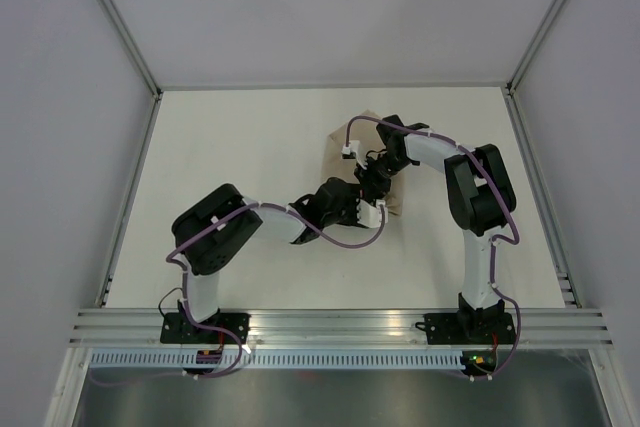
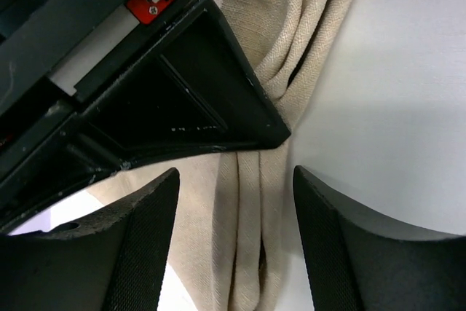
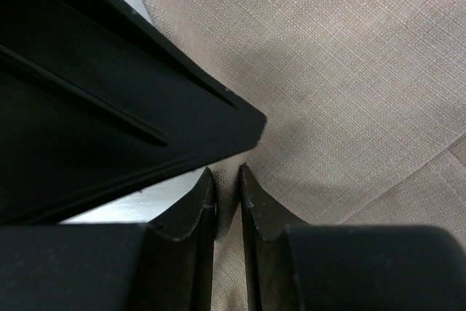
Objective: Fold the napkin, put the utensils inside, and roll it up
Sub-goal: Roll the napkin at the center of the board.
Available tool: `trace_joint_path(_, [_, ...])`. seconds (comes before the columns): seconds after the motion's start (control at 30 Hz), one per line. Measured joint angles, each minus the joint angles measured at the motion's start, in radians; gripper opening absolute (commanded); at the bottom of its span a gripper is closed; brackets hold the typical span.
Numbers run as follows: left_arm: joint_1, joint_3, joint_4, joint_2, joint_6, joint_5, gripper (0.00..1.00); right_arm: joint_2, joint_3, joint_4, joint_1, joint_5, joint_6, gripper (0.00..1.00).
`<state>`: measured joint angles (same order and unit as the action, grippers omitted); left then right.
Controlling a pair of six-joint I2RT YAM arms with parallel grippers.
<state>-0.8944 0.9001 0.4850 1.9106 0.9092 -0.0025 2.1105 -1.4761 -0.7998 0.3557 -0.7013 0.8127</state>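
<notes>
The beige napkin (image 1: 335,152) lies bunched at the table's middle back, and both grippers meet over it. In the left wrist view the napkin (image 2: 255,238) is gathered into long narrow folds. My left gripper (image 2: 234,172) stands open astride them, with bare table showing inside its right finger. The right gripper's dark finger (image 2: 182,100) crosses the cloth just ahead. In the right wrist view my right gripper (image 3: 225,171) is shut on a pinched fold of the napkin (image 3: 349,71), and the left gripper's finger (image 3: 109,92) sits close by. From above, the left gripper (image 1: 358,202) and right gripper (image 1: 372,179) nearly touch. The utensils are hidden.
The white table (image 1: 250,137) is bounded by grey walls at the back and sides. An aluminium rail (image 1: 340,325) runs along the near edge between the arm bases. A purple cable (image 1: 345,239) loops from the left arm beside the napkin.
</notes>
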Motion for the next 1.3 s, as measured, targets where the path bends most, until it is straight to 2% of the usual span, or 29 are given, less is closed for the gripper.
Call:
trace_joint_path(0.13, [-0.001,0.033,-0.029,0.019,0.039,-0.007,0.63,0.000,0.000,-0.010,0.000,-0.001,0.000,0.02])
trace_joint_path(0.33, [-0.010,0.076,-0.127,0.034,0.078,-0.015,0.40,0.005,-0.006,-0.021,-0.001,-0.002,0.002,0.02])
trace_joint_path(0.43, [-0.017,0.092,-0.171,0.036,0.082,-0.016,0.33,0.006,-0.009,-0.026,-0.001,-0.002,0.004,0.02])
trace_joint_path(0.53, [-0.018,0.110,-0.218,0.038,0.082,-0.009,0.22,0.007,-0.010,-0.029,-0.001,-0.002,0.004,0.02])
trace_joint_path(0.67, [-0.018,0.145,-0.298,0.039,0.072,0.011,0.05,0.007,-0.010,-0.031,-0.001,-0.002,0.004,0.06])
trace_joint_path(0.8, [-0.017,0.199,-0.396,0.042,0.034,0.036,0.02,0.000,-0.005,-0.040,-0.003,-0.001,0.003,0.19])
trace_joint_path(0.9, [-0.017,0.239,-0.466,0.044,-0.014,0.070,0.02,-0.012,0.011,-0.051,-0.005,0.003,0.002,0.31])
trace_joint_path(0.93, [-0.017,0.250,-0.484,0.045,-0.027,0.081,0.02,-0.020,0.020,-0.054,-0.006,0.006,0.000,0.38])
trace_joint_path(1.03, [-0.017,0.294,-0.545,0.052,-0.078,0.119,0.02,-0.047,0.048,-0.066,-0.006,0.014,-0.006,0.48])
trace_joint_path(1.13, [-0.016,0.327,-0.590,0.062,-0.121,0.148,0.02,-0.080,0.077,-0.073,-0.017,0.037,-0.011,0.55])
trace_joint_path(1.3, [-0.010,0.368,-0.644,0.077,-0.182,0.203,0.02,-0.132,0.121,-0.074,-0.052,0.075,-0.026,0.59])
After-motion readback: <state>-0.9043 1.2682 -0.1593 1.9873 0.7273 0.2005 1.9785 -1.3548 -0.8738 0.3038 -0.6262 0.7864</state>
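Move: The napkin's rolled near edge already lies between the left hand's open fingers, some 2 cm below the hand point and about 1 cm back of it. The right hand still pinches the same rolled edge, about 2 cm to the right of the left hand. From the left hand, the roll's right end is about 5 cm right and 2 cm back, and the napkin's far corner is some 19 cm ahead and 1 cm left. The left hand sinks nearly 2 cm and shuts its open fingers on the rolled edge, then, pinching the cloth, drags it about 3 cm back towards the bases and some 2 cm to the right while the wrist tips some 25 degrees. The right hand first keeps its pinch almost in place, then, once the left has hold, opens and lets go of the roll, drawing about 3 cm back and 4 cm to the right along it while rising about 1 cm. ##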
